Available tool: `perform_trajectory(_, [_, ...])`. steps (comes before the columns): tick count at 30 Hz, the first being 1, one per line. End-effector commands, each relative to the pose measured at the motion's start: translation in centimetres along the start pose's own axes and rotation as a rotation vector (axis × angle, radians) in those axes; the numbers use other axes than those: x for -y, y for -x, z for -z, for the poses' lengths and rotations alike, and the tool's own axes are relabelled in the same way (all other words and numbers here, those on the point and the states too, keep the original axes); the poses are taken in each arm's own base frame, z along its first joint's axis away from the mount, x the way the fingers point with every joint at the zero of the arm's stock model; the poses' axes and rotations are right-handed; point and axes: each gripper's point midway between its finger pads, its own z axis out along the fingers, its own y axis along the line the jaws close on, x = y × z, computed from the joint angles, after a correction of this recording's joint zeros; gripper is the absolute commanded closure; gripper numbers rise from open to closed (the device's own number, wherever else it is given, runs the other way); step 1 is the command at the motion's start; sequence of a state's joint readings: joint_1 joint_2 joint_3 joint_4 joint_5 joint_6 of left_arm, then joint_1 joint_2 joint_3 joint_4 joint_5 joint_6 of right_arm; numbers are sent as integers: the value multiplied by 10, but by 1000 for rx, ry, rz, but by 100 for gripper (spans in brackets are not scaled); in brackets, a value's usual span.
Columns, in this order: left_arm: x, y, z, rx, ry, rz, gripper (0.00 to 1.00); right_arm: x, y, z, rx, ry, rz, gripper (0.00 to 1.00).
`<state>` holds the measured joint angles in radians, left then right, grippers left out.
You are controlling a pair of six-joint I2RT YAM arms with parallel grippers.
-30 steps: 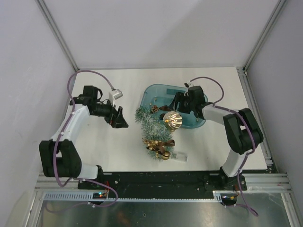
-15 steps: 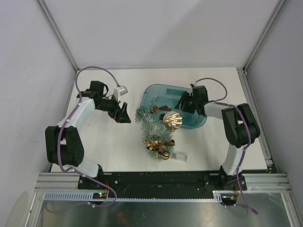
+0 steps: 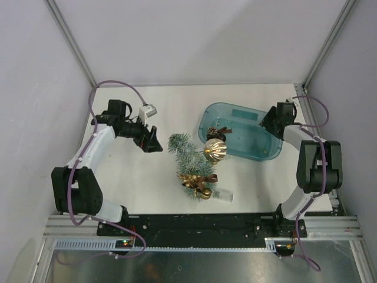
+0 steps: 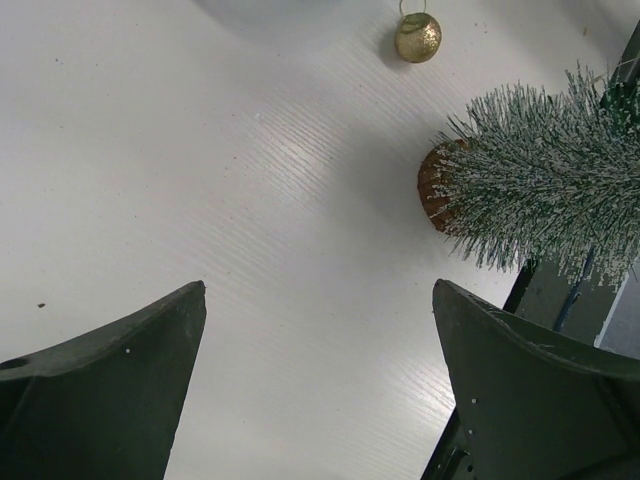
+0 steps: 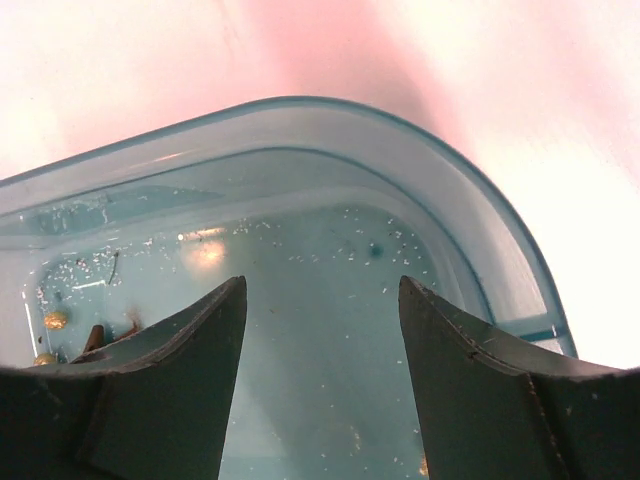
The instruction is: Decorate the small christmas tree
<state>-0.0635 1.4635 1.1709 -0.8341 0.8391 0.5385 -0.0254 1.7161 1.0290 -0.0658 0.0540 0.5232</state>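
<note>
The small christmas tree [image 3: 185,154] stands upright mid-table, frosted green. A gold striped ball [image 3: 214,150] rests by its right side and a gold-and-brown ornament [image 3: 198,181] lies at its near side. My left gripper [image 3: 151,142] hovers open just left of the tree. In the left wrist view the tree [image 4: 548,190] and its wood base [image 4: 431,188] sit at the upper right, beyond the open left gripper [image 4: 320,290]. My right gripper [image 3: 267,124] is open at the right end of the teal tub [image 3: 253,144]. Its fingers [image 5: 190,350] point into the tub [image 5: 330,110] with nothing between them.
A pine cone [image 3: 213,132] and a few small gold pieces [image 5: 55,320] lie in the tub's left end. A small gold ball [image 4: 418,37] sits on the table past the tree base. A clear plastic piece [image 3: 224,194] lies near the front edge. Frame posts and walls enclose the table.
The teal tub has slid to the right, away from the tree. The right gripper has drawn back to the right with it. The left gripper has barely moved.
</note>
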Motion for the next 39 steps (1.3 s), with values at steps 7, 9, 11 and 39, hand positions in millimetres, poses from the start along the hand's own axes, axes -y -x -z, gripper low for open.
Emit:
perform_trajectory(7, [16,9,8,52,-10,-36,0,-124,-18,37,61,341,230,31])
perform_trajectory(9, [17,9,10,54,-4,-31,0,-146,-32,40,27,402,284,31])
perform_trajectory(11, [16,7,11,48,9,-27,0,-155,-49,38,-15,418,323,31])
perform_trajectory(39, [25,9,25,94,26,-68,0,-107,-99,43,-104,83,626,36])
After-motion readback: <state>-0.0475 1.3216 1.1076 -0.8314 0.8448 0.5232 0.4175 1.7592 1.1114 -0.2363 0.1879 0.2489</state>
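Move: The brown ball in the blue bin lies about 17 cm to my right hand's left, some 3 cm back and about 5 cm below. The pinecone with its ribbon is about 21 cm to the hand's left and level with it front to back; the bin's middle is only about 9 cm left and 1 cm back. From my left hand the ball is roughly 26 cm to the right, 8 cm ahead and 14 cm lower. I sweep my right hand left across the bin about 17 cm, rising some 3 cm on the way and turning roughly 30 degrees counter-clockwise. Then I sink it by about 4 cm and draw it back 4 cm, rolling its left side down, so the open fingers straddle the line to the brown ball. My left hand eases a little back and up, empty and open. ##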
